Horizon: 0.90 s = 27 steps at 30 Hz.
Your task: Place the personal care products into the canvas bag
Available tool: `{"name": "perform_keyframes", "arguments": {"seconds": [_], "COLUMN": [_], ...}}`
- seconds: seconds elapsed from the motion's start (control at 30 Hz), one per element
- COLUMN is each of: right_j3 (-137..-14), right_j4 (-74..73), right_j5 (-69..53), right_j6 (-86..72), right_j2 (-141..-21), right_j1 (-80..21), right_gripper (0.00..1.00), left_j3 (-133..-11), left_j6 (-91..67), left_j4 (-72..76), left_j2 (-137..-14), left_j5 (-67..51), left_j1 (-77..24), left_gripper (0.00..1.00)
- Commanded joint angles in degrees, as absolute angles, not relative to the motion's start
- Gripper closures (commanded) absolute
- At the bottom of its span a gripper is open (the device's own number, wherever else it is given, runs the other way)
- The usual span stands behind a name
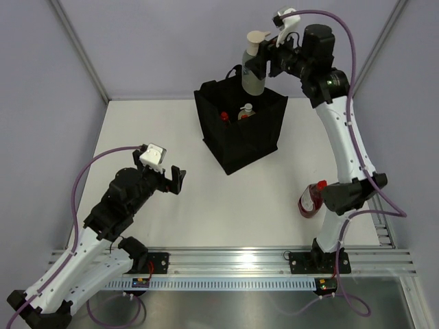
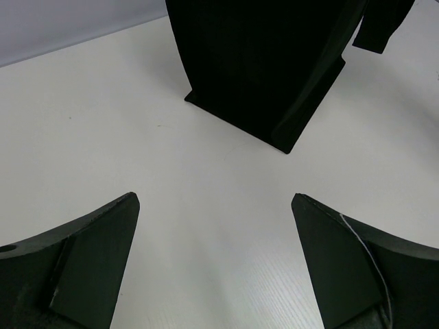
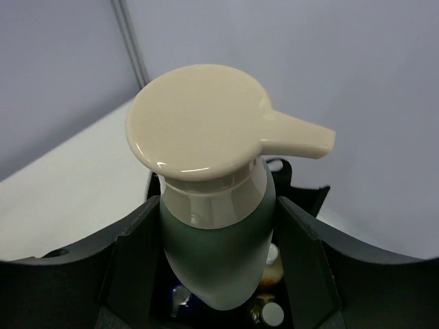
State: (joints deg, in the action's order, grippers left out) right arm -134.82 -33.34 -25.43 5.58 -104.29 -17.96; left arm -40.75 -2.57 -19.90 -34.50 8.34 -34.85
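The black canvas bag (image 1: 241, 133) stands at the back middle of the table, open at the top, with a red-capped bottle (image 1: 224, 116) and a pale bottle (image 1: 245, 112) inside. My right gripper (image 1: 255, 65) is shut on the grey-green pump bottle (image 1: 252, 72) and holds it upright over the bag's mouth. In the right wrist view the pump bottle (image 3: 219, 240) sits between my fingers (image 3: 309, 267), its cream pump head on top, with several small bottles (image 3: 273, 314) below in the bag. My left gripper (image 1: 171, 179) is open and empty over the table, left of the bag (image 2: 267, 68).
A dark red bottle with a red cap (image 1: 312, 199) stands beside the right arm's lower link at the right. The white table (image 1: 206, 212) ends at a metal rail in front. Grey walls close the back and sides.
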Motion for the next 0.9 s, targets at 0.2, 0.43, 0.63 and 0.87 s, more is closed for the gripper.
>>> {"name": "perform_keyframes", "arguments": {"seconds": [0.2,0.43,0.63,0.87], "right_j3": [-130.2,-122.6,-125.0,-125.1], "right_j4": [-33.7,-36.4,-44.2,-48.2], "right_j5": [-11.1,-10.8,-14.1,-28.1], "right_j6": [18.4,23.5,26.5,27.1], "right_j2": [-110.0,-111.1,-114.1,-109.4], "right_j1": [-18.3,-21.3,-22.1,-22.1], "right_gripper": [1.0,0.99,0.44,0.0], "left_j3": [-41.0,-41.0,-41.0,-41.0], "left_j6": [-2.2,-2.3,-2.3,-2.3], "left_j4": [-17.3,-17.3,-17.5,-17.5], "left_j2": [-34.9,-34.8,-34.4,-34.1], "left_j5": [8.8,8.6,8.8,8.4], "left_j1": [-34.7,-34.7,-34.8,-34.8], "left_gripper": [0.01,0.01,0.01,0.01]}}
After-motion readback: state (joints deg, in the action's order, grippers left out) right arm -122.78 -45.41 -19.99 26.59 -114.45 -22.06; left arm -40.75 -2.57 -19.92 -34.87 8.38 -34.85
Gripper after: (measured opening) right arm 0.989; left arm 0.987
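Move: The right hand holds the grey-green pump bottle high above the canvas bag. The bag's middle is some 34 cm below it, about 4 cm ahead and 2 cm to its left. Already inside are a white-pump bottle, roughly 5 cm ahead and 1 cm left of the hand, and a red-capped bottle, 3 cm ahead and 9 cm left. From the left hand the bag is about 25 cm ahead, 21 cm right and 10 cm lower. Down fast and a little forward, the right hand lowers the held pump bottle about 20 cm into the bag's mouth, its fingers tipping some 30 degrees further downward. The descent then nearly stops, the hand eases a few centimetres back and left, and at the end the fingers open wide, letting go of the bottle. ##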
